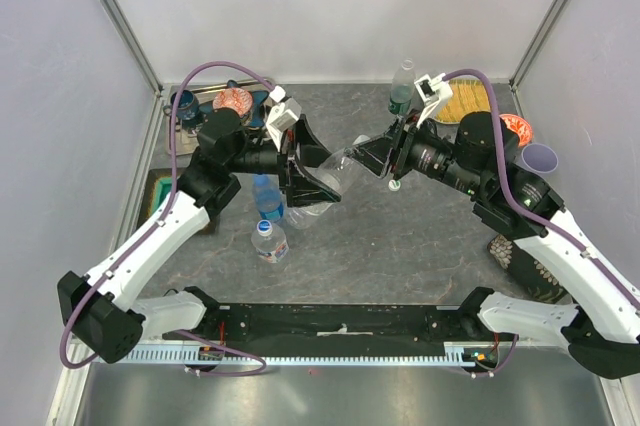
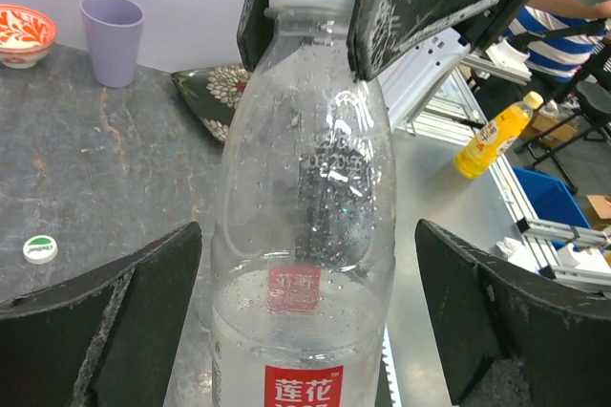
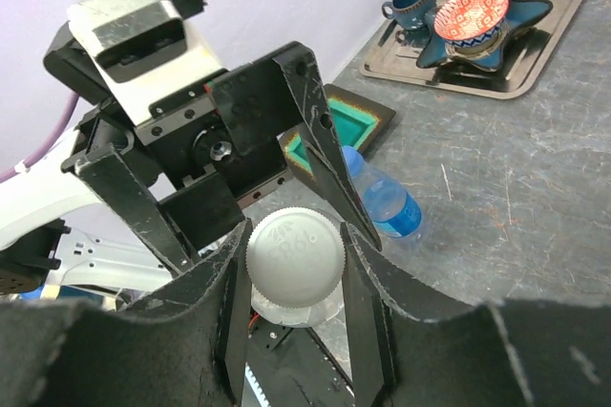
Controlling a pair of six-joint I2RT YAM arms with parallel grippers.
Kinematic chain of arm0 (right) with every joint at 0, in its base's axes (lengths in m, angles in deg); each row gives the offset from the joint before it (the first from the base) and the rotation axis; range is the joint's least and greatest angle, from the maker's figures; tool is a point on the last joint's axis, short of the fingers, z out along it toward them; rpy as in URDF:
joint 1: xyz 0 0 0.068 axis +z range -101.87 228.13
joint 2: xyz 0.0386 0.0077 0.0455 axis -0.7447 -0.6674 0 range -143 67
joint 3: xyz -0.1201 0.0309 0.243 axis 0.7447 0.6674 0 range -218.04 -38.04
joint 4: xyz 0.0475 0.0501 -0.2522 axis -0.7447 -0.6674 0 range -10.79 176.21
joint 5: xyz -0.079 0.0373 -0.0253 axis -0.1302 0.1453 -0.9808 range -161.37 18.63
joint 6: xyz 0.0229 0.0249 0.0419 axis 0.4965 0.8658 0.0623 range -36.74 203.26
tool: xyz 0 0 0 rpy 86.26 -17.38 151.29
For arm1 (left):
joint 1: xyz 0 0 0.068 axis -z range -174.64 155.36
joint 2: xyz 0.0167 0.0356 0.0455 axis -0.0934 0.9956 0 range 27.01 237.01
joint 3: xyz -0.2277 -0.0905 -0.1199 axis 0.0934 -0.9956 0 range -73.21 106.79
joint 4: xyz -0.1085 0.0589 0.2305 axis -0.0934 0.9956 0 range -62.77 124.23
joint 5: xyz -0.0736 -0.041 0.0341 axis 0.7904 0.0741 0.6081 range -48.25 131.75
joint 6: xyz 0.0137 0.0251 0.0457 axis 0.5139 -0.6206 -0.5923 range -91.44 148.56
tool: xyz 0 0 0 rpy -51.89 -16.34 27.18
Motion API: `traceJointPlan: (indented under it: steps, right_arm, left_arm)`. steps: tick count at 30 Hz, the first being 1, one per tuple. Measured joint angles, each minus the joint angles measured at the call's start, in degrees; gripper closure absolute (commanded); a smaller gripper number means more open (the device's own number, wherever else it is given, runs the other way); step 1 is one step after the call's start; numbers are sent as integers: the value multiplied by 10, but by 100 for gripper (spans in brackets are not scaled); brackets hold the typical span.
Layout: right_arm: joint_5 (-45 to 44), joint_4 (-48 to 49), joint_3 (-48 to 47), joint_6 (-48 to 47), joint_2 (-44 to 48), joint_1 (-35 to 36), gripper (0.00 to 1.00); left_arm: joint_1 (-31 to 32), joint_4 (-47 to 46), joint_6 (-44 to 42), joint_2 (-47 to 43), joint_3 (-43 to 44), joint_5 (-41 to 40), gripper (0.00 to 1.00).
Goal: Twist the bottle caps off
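Note:
A plain clear bottle (image 1: 338,170) with a red label (image 2: 304,235) is held at a slant between both grippers above the table. Its white cap (image 3: 294,256) is clamped by my right gripper (image 3: 294,278), shut on it (image 1: 370,158). My left gripper (image 2: 305,331) is open, and its fingers (image 2: 105,331) stand apart from the bottle's body on both sides (image 1: 316,168). A blue-tinted bottle (image 1: 267,196) and a clear bottle with a blue-white label (image 1: 270,241) are on the table below the left gripper. A greenish bottle (image 1: 402,86) stands at the back.
A loose cap (image 2: 40,248) lies on the table. A lilac cup (image 1: 540,157) and a red bowl (image 1: 515,128) sit at the right, a yellow mat (image 1: 465,101) behind. A metal tray (image 3: 496,77) with dishes is at the back left, a green tray (image 1: 160,196) at the left edge.

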Motion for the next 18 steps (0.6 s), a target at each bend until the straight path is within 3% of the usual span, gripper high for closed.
traceJointPlan:
  steps: [10,14,17,18]
  right_arm:
    - [20,19,-1,-4,-5,0,100]
    - [22,18,-1,-10,-8,-1,100]
    - [22,15,-1,-14,-8,-1,58]
    - [22,14,-1,-15,-9,-1,36]
  left_arm:
    - [13,35,-32,17,6,18,30]
    - [18,52,-44,24,14,21,56]
    - [21,67,-51,29,19,21,57]
    - [22,71,-54,29,20,20,57]
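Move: The clear bottle hangs tilted between the hands, its white cap already pinched by the right fingers; its middle is almost at the left hand point, roughly 2 cm below it, and from the right hand about 12 cm left, 3 back and 8 down. From the left hand, the blue bottle stands some 13 cm left, 6 ahead and the blue-capped bottle 13 left, 4 back, both about 26 below. The loose green-white cap lies roughly 11 cm ahead of the right hand, 5 right, 41 below. The clear bottle's body gets gripped from front and back: the left fingers, wide open around it and pointing right, close to about half as the hand sinks some 2 cm and eases about 1 cm right and 1 cm back. The right hand stays nearly in place and keeps its pinch on the white cap. ##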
